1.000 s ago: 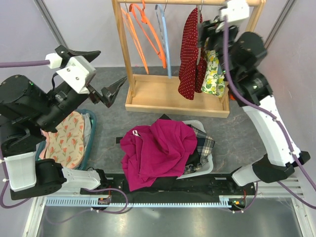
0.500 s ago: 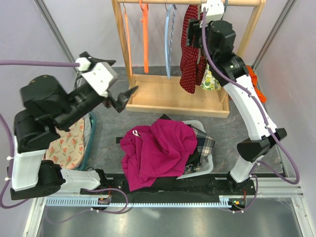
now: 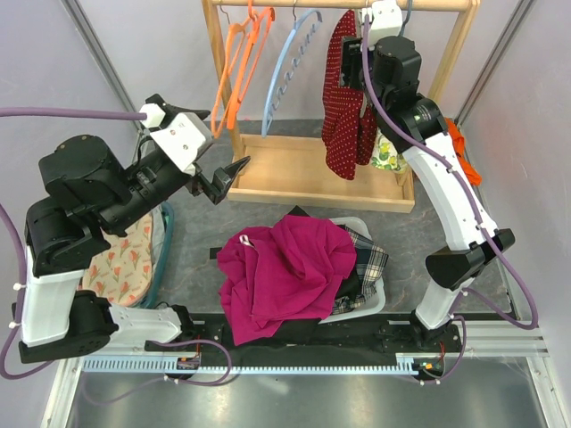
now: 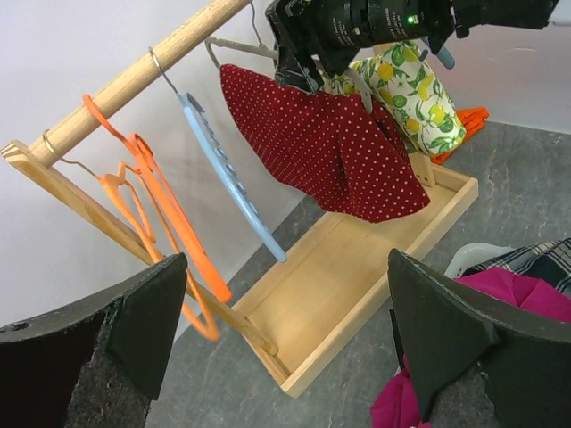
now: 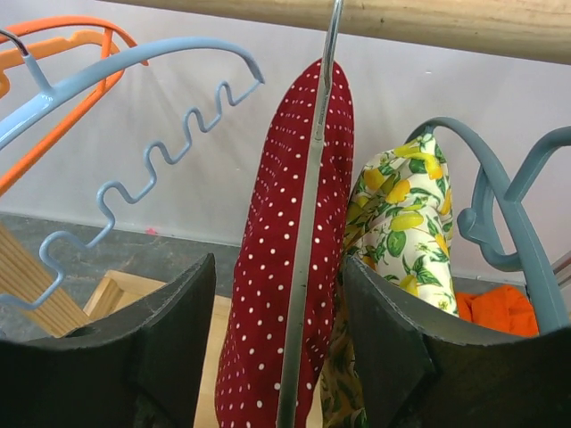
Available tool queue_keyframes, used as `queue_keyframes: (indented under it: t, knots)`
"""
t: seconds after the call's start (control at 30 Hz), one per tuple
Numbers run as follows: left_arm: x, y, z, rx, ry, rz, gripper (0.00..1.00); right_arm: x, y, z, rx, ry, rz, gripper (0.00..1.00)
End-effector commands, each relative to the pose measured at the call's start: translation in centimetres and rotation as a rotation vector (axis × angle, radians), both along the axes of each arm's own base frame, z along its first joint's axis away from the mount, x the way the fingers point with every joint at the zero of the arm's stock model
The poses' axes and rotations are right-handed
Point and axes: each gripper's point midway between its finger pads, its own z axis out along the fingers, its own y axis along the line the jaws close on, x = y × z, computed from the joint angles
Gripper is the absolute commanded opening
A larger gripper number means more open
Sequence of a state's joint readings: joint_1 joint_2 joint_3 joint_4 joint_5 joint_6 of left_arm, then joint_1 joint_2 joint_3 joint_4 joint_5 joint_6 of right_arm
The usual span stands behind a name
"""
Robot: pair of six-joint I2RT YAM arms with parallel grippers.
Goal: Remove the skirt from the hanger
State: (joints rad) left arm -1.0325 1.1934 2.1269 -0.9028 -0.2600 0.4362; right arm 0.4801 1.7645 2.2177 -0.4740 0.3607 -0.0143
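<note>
The skirt, red with white dots, hangs on a thin grey metal hanger from the wooden rod of the rack. My right gripper is up at the rod and open, one jaw on each side of the skirt and the hanger wire. A gap shows on its left side, and its right jaw is against the lemon-print garment. My left gripper hangs open and empty in the air left of the rack. In its own view the skirt shows far ahead.
Orange hangers and a blue hanger hang tilted left of the skirt. The rack's wooden base tray lies below. A white basket holds a magenta garment. A teal bin with floral cloth stands at left.
My right gripper moved left along the rod to straddle the skirt, its jaws narrowing slightly. The orange and blue hangers swung to a slant. My left arm shifted toward the rack.
</note>
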Motion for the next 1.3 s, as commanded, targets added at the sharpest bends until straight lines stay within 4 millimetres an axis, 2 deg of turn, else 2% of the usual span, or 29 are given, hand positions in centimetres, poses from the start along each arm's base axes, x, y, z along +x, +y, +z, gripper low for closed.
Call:
queue_keyframes:
  t: [0.0, 0.13, 0.23, 0.27, 0.37, 0.47, 0.6, 0.63, 0.7, 0.73, 0.83, 0.9, 0.93, 1.0, 1.03, 1.07, 1.13, 1.17, 1.27]
  knots:
    - [-0.3, 0.2, 0.8, -0.048, 0.005, -0.010, 0.99, -0.9, -1.1, 1.4, -0.015, -0.030, -0.027, 0.65]
    - [-0.4, 0.5, 1.0, -0.052, 0.003, -0.007, 0.99, -0.5, -1.2, 0.5, -0.036, -0.012, -0.041, 0.58]
    - [-0.4, 0.6, 0.7, -0.048, 0.007, -0.005, 0.99, 0.0, -1.5, -1.1, -0.060, 0.022, -0.067, 0.56]
    - [-0.4, 0.6, 0.7, -0.048, 0.007, -0.005, 0.99, 0.2, -1.6, -2.1, -0.078, 0.042, -0.077, 0.56]
    - [-0.5, 0.7, 0.8, -0.051, 0.004, -0.010, 0.99, 0.2, -2.2, -3.3, -0.099, 0.067, -0.108, 0.60]
    - [-0.6, 0.8, 0.9, -0.056, 0.003, -0.011, 0.99, 0.1, -2.3, -3.4, -0.102, 0.070, -0.113, 0.61]
    - [-0.6, 0.8, 0.8, -0.054, 0.004, -0.013, 1.00, -0.1, -2.2, -3.0, -0.092, 0.062, -0.096, 0.49]
    - [-0.6, 0.8, 0.8, -0.050, 0.005, -0.013, 1.00, -0.1, -2.0, -3.0, -0.090, 0.061, -0.089, 0.39]
    - [-0.6, 0.9, 0.7, -0.049, 0.004, -0.011, 0.99, -0.3, -1.9, -2.4, -0.078, 0.047, -0.077, 0.27]
    - [-0.7, 0.9, 0.6, -0.048, 0.005, -0.011, 0.99, -0.5, -1.9, -2.2, -0.071, 0.040, -0.076, 0.15]
    - [-0.3, 0.3, -0.5, -0.021, 0.025, -0.012, 0.99, -0.9, -1.9, -1.2, -0.049, 0.003, -0.066, 0.00]
    - [-0.2, -0.1, -1.3, -0.010, 0.039, -0.018, 1.00, -1.3, -2.1, 0.3, -0.026, -0.039, -0.061, 0.00]
    - [0.1, -0.9, -2.8, 0.019, 0.067, -0.025, 0.99, -1.5, -2.0, 0.9, -0.015, -0.055, -0.054, 0.00]
    - [0.5, -2.0, -4.4, 0.048, 0.098, -0.039, 0.99, -2.1, -1.8, 2.7, 0.022, -0.104, -0.030, 0.00]
    - [0.9, -2.8, -6.2, 0.083, 0.129, -0.041, 1.00, -2.4, -1.8, 3.7, 0.040, -0.127, -0.022, 0.00]
    - [1.1, -3.2, -7.0, 0.100, 0.140, -0.040, 0.99, -3.1, -1.9, 5.1, 0.069, -0.155, -0.014, 0.00]
    - [1.7, -3.9, -8.8, 0.142, 0.155, -0.038, 0.99, -3.8, -2.0, 6.6, 0.099, -0.184, 0.002, 0.00]
    - [1.8, -4.1, -9.2, 0.151, 0.157, -0.038, 1.00, -4.7, -2.3, 8.0, 0.119, -0.209, 0.012, 0.00]
    - [1.8, -4.2, -9.2, 0.151, 0.155, -0.041, 0.99, -6.9, -2.5, 9.3, 0.175, -0.219, 0.055, 0.00]
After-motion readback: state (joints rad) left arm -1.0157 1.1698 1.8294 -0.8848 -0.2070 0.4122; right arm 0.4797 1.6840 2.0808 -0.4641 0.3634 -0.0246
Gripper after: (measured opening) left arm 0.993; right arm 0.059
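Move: The near arm of the polka-dot skirt's hanger is about 5 cm under the right hand point, 1 cm ahead and 1 cm right, below the open fingers. The light blue hanger is some 12 cm to that hand's left and 1 cm ahead, at about its height; the lemon-print skirt hangs roughly 7 cm to its right, 4 cm ahead and 8 cm below. From the left hand, the near hanger arm lies about 28 cm ahead, 25 cm right and 12 cm below. Down about 5 cm with the fingertips tipping slightly downward, the right hand straddles the near arm of the polka-dot skirt's hanger, shuts its fingers on it, then keeps the pinch while drawing up some 3 cm and back 2 cm, levelling again. Late on, the open, empty left hand drops about 10 cm, drifting right and a little forward, its fingertips tipping down. ##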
